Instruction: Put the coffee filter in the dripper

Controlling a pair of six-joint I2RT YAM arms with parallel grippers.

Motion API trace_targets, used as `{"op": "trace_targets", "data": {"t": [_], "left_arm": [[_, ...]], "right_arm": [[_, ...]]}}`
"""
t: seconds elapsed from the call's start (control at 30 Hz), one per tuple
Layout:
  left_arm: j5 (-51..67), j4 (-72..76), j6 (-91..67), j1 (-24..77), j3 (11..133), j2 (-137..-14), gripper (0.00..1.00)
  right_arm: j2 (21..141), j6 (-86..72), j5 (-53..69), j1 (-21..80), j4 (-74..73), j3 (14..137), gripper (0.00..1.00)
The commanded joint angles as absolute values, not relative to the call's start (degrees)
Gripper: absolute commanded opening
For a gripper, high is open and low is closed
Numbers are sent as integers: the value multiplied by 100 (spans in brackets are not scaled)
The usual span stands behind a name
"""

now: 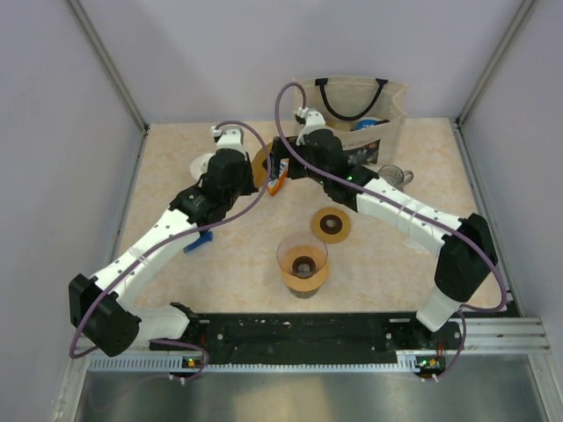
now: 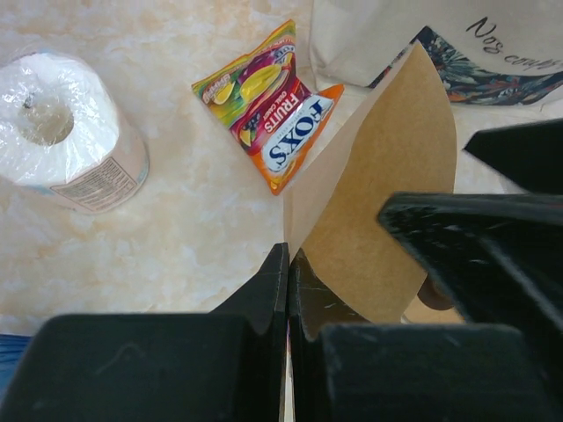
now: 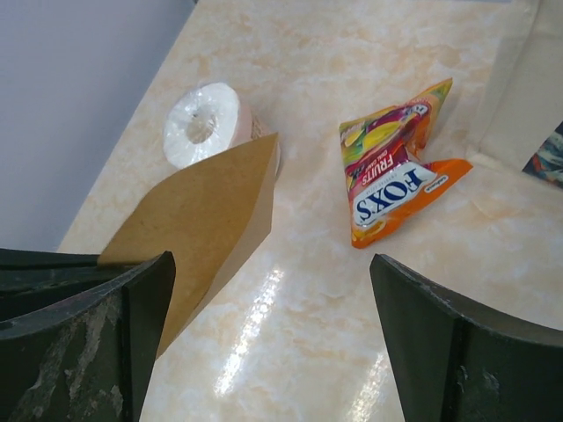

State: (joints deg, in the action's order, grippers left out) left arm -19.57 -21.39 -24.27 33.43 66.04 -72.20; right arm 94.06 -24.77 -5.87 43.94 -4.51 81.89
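My left gripper (image 2: 288, 264) is shut on the lower edge of a brown paper coffee filter (image 2: 387, 202), which stands up above the table. From above, the filter (image 1: 260, 165) shows between the left gripper (image 1: 251, 169) and the right gripper (image 1: 280, 163) at the back middle. In the right wrist view the right gripper (image 3: 273, 316) is open, and the filter (image 3: 202, 220) sits just beside its left finger (image 3: 132, 334), with part of the filter showing between the jaws. The amber cone dripper (image 1: 303, 264) stands near the front middle, well apart from both grippers.
A Fox's candy bag (image 2: 273, 114) lies under the grippers. A white paper roll (image 1: 204, 164) stands at the back left and a tote bag (image 1: 356, 110) at the back. An amber round piece (image 1: 331, 225), a glass (image 1: 396, 174) and a blue object (image 1: 198, 242) also sit on the table.
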Motion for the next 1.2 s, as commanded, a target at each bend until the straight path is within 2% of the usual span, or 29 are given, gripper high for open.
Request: {"op": "trace_targets", "data": {"t": [0.0, 0.1, 0.27, 0.43, 0.57, 0.7, 0.93, 1.17], "left_arm": [[-2284, -1749, -2592, 3454, 6943, -7268, 0], [-2312, -1679, -2715, 3472, 7005, -7286, 0], [-2267, -1442, -2689, 3577, 7040, -7225, 0], [-2425, -1441, -2681, 3612, 7022, -7207, 0], [-2767, -1503, -2856, 3630, 6996, -7181, 0], [-3242, -1670, -3076, 3612, 7040, -7189, 0], [-3498, -1687, -3243, 3612, 7049, -7224, 0], [-3516, -1881, -3331, 3604, 7119, -7330, 0]], "right_arm": [[9624, -2803, -404, 4342, -492, 8543, 92], [9694, -2848, -378, 4342, -501, 8534, 90], [9975, -2918, -553, 4272, -589, 8780, 78], [10046, -3058, -764, 4236, -598, 8859, 73], [9967, -3033, -835, 4228, -571, 8737, 60], [9748, -2927, -993, 4228, -598, 8430, 51], [9387, -2786, -1205, 4175, -562, 7990, 20], [9273, -2558, -958, 4157, -641, 7954, 10]]}}
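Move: My left hand pinches one edge of the coffee filter; the filter's middle is about 4 cm ahead of it and 2 cm right. From my open right hand the filter is about 4 cm left, 1 cm back and 3 cm lower. The sweets bag lies on the table about 8 cm ahead of my right hand, 2 cm left and 25 cm below. The dripper stands some 18 cm back from that hand, 6 cm right and 16 cm lower. I sink my right hand about 3 cm with a short reach forward, then ease back while its wide-open fingers close almost shut on the filter's free side, one finger inside the cone. Meanwhile my left hand keeps its pinch, lifts the filter about 3 cm and turns roughly 10 degrees counter-clockwise. I finish by raising the right hand slightly. ##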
